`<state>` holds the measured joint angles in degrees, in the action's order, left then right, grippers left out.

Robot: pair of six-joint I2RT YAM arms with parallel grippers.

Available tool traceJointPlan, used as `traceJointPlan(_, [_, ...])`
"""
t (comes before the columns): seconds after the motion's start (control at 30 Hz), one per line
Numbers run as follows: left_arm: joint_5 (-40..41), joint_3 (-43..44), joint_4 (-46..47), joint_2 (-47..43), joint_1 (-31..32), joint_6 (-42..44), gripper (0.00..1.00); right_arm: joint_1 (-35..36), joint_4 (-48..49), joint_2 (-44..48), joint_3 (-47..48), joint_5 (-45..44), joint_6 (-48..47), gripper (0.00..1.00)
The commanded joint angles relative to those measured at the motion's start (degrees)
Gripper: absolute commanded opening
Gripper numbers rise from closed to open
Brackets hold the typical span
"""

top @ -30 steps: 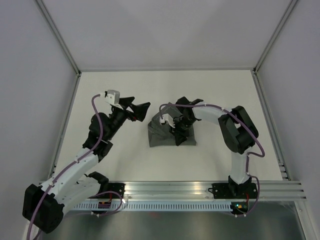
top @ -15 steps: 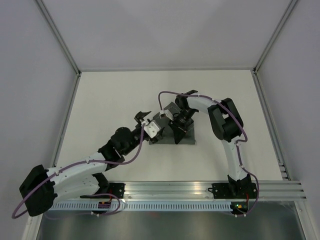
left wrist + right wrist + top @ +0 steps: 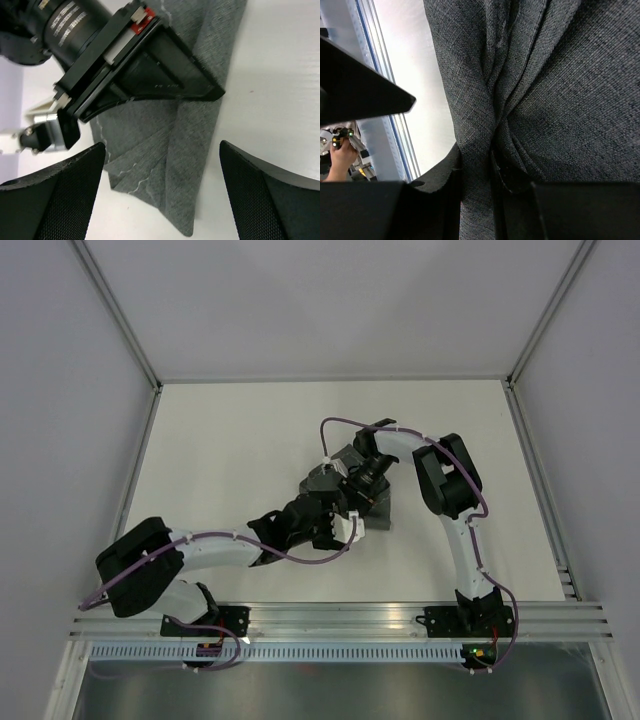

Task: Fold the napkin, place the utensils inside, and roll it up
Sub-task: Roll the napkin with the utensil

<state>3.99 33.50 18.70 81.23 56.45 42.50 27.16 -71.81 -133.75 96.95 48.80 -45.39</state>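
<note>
The dark grey napkin lies folded and bunched in the middle of the table. My right gripper is shut on a gathered fold of the napkin, and the cloth is pinched between its fingers. My left gripper stands open at the napkin's near-left side. In the left wrist view its jaws straddle a pointed corner of the napkin without touching it, with the right gripper's black body just beyond. The utensils are out of view.
The white table is bounded by side walls and an aluminium rail at the near edge. The left arm stretches low across the table from the near left. The right arm arches over the napkin's right side.
The left arm swung from the table's left side across to the napkin's near-left edge, jaws staying open. The right gripper kept its hold on the napkin and shifted slightly.
</note>
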Motion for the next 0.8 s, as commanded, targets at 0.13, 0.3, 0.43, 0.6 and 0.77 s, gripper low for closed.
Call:
traceJointPlan(0.13, [-9.16, 8.68, -6.30, 7.09, -0.54, 3.38, 0.95, -0.61, 6.07, -5.38, -1.15, -11.09, -2.69, 0.01])
traceJointPlan(0.3, [-12.25, 9.57, -7.36, 9.64, -1.43, 1.01, 0.82, -0.96, 5.81, -5.64, -0.97, -10.74, -2.78, 0.00])
traceJointPlan(0.43, [-13.04, 9.31, -7.10, 10.87, -1.69, -0.49, 0.73, -1.32, 5.37, -5.90, -0.79, -10.48, -2.87, 0.00])
traceJointPlan(0.6, [-12.34, 9.92, -6.13, 13.25, -2.57, -1.98, 0.72, -1.49, 5.10, -5.90, -0.71, -10.30, -3.13, 0.01])
traceJointPlan(0.77, [-12.69, 10.62, -5.34, 15.27, -3.80, -3.13, 0.68, -1.76, 5.01, -5.99, -0.62, -9.95, -3.39, 0.00])
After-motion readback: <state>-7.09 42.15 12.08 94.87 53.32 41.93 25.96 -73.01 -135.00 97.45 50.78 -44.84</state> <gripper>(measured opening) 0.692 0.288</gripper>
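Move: The napkin's rolled near edge, at the stretch the left fingers are heading for, lies about 3 cm right of the left hand, level with it fore and aft, and some 7 cm below. The right fingers' pinch on that roll is about 5 cm right and 7 cm below; the napkin's flat part centres 6 cm ahead, 2 cm right. Its near right corner lies 4 cm back, 12 cm right. For the right hand, the left fingers' stretch is about 2 cm to its left. The rolled edge of the napkin stays pinched in the right fingers, which hold still, while the left hand comes to it from above: first about 3 cm right, then mostly straight down, some 5.5 cm in all. Its fingers tip about 10 degrees steeper and close by nearly a third, one either side of the roll just left of the right hand's grip; whether they touch it can't be seen. ##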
